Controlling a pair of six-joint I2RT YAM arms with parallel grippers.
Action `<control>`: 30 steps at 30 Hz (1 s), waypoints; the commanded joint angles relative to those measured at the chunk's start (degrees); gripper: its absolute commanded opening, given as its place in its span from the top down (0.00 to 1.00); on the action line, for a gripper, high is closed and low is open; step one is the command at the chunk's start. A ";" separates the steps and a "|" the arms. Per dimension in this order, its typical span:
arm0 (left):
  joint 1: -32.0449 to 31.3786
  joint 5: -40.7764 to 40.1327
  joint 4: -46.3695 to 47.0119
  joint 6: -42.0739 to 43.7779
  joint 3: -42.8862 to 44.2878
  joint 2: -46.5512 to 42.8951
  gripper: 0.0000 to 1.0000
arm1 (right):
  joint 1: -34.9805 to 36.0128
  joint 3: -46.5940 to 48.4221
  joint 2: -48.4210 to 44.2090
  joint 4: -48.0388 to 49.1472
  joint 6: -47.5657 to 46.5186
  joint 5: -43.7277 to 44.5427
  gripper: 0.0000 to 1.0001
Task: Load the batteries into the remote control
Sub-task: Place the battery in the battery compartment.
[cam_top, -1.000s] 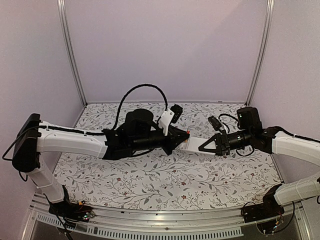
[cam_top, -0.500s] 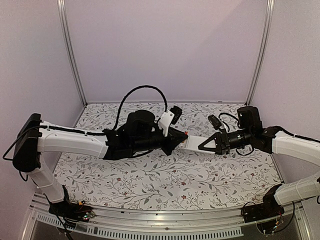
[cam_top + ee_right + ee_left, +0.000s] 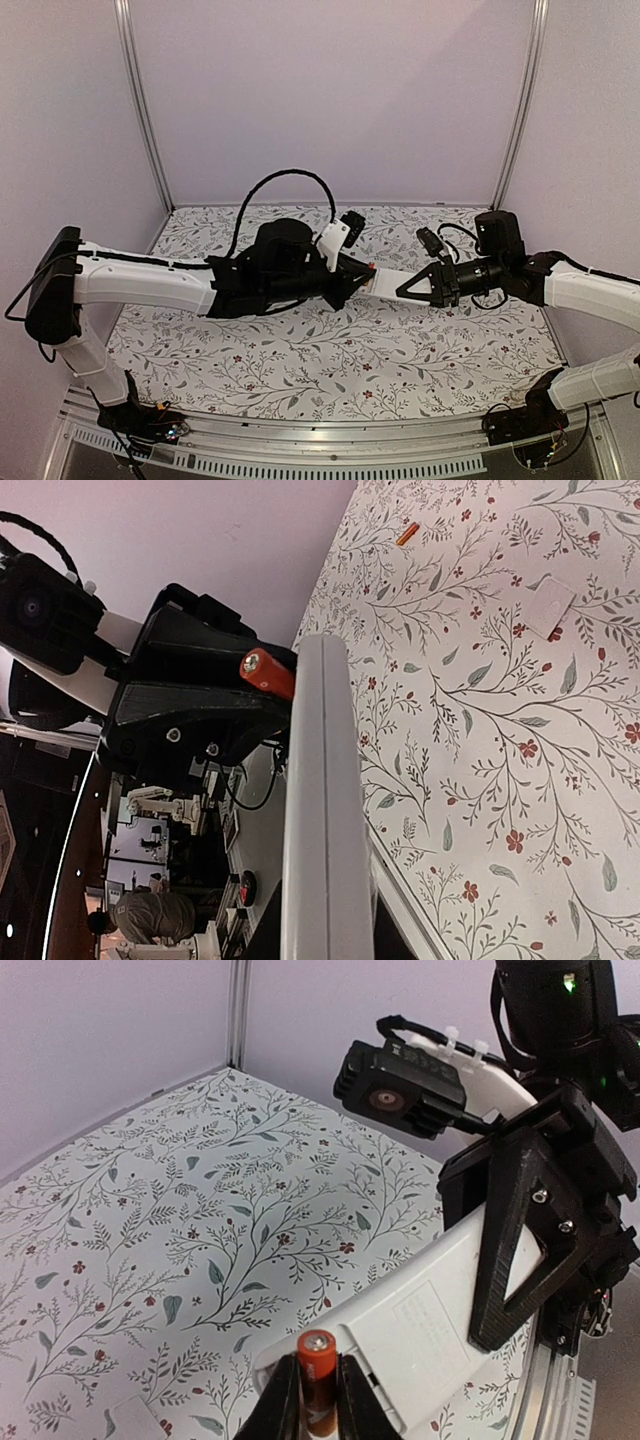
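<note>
My right gripper [image 3: 402, 287] is shut on the white remote control [image 3: 385, 282] and holds it in the air over the middle of the table, plain back up. In the right wrist view the remote [image 3: 320, 810] shows edge-on. My left gripper [image 3: 366, 273] is shut on one orange-red battery [image 3: 318, 1362] and holds it at the remote's free end [image 3: 420, 1330], by the open compartment. The second battery [image 3: 407, 533] lies on the table far off. The small white cover [image 3: 548, 607] lies flat on the cloth.
The floral tablecloth [image 3: 330, 350] covers the table. A black cable loop [image 3: 290, 180] rises over the left arm. The right wrist camera [image 3: 400, 1090] hangs close above the remote. Metal frame posts [image 3: 145, 110] and walls bound the back and sides.
The right gripper has hardly moved and still holds the remote. The left gripper still holds the battery at the remote's end.
</note>
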 commanded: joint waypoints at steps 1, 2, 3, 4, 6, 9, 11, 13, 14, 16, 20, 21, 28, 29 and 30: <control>-0.49 -2.18 -3.75 0.20 1.12 0.52 0.84 | 0.26 1.99 -0.83 1.57 -0.09 -0.53 1.00; -0.44 -2.26 -4.07 0.25 1.24 0.54 0.83 | 0.26 1.99 -0.78 1.57 -0.09 -0.60 1.00; -0.44 -2.36 -4.32 0.22 1.26 0.58 0.82 | 0.23 1.98 -0.71 1.57 -0.16 -0.62 1.00; -0.45 -2.34 -4.31 0.19 1.27 0.55 0.81 | 0.24 1.99 -0.64 1.57 -0.17 -0.64 1.00; -0.41 -2.39 -4.55 0.18 1.39 0.45 0.78 | 0.25 1.99 -0.60 1.52 -0.31 -0.62 1.00; -0.41 -2.65 -5.12 0.24 1.66 0.28 0.75 | 0.23 1.94 -0.38 1.57 -0.36 -0.62 1.00; -0.34 -2.76 -5.54 0.03 1.85 0.07 0.71 | 0.24 1.90 -0.34 1.47 -0.59 -0.53 1.00; -0.05 -3.02 -5.66 -1.35 1.90 -0.54 0.62 | 0.23 1.74 -0.25 1.41 -0.90 -0.13 1.00; 0.13 -3.05 -5.63 -2.31 1.82 -1.09 0.56 | 0.26 1.65 -0.28 1.23 -1.09 0.21 1.00; 0.58 -3.06 -5.23 -4.81 1.48 -2.63 0.46 | 0.25 1.59 -0.26 0.85 -1.71 1.02 1.00; 1.58 -2.52 -3.17 -10.51 -0.09 -5.15 0.25 | 0.11 1.70 0.08 0.12 -3.12 2.44 1.00; 1.91 -2.02 -2.48 -12.30 -0.63 -5.62 0.21 | 0.15 1.77 0.23 0.04 -3.44 2.66 1.00; 5.34 1.86 3.30 -31.63 -4.57 -5.02 0.04 | 0.15 2.72 0.11 -1.10 -5.02 4.78 1.00; 5.89 2.21 4.26 -34.40 -5.28 -4.52 0.03 | 0.12 2.84 -0.03 -1.35 -5.29 5.20 1.00; 6.06 2.25 5.09 -37.54 -5.78 -4.03 0.03 | 0.17 2.94 -0.19 -1.42 -5.43 5.82 1.00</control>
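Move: The battery compartment in the end of the remote, which my right hand holds, sits right at my left fingertips: about 1 cm back, 1 cm to the right and 2 cm lower. The battery is still between my left fingers, its far end already in there. The loose battery cover lies on the table some 13 cm ahead, 1 cm left and 18 cm below my left hand. From my right hand the compartment is about 8 cm to the left, straight ahead 0, roughly level. I let go of the battery: my left hand stays almost in place over the compartment while its fingers ease off, then they spread nearly fully. Then I back the hand away from the remote, about 3 cm left, 3 cm up and a little forward, rolling it some 25 degrees counter-clockwise as seen along the fingers from the wrist. My right hand keeps its grip on the remote. ##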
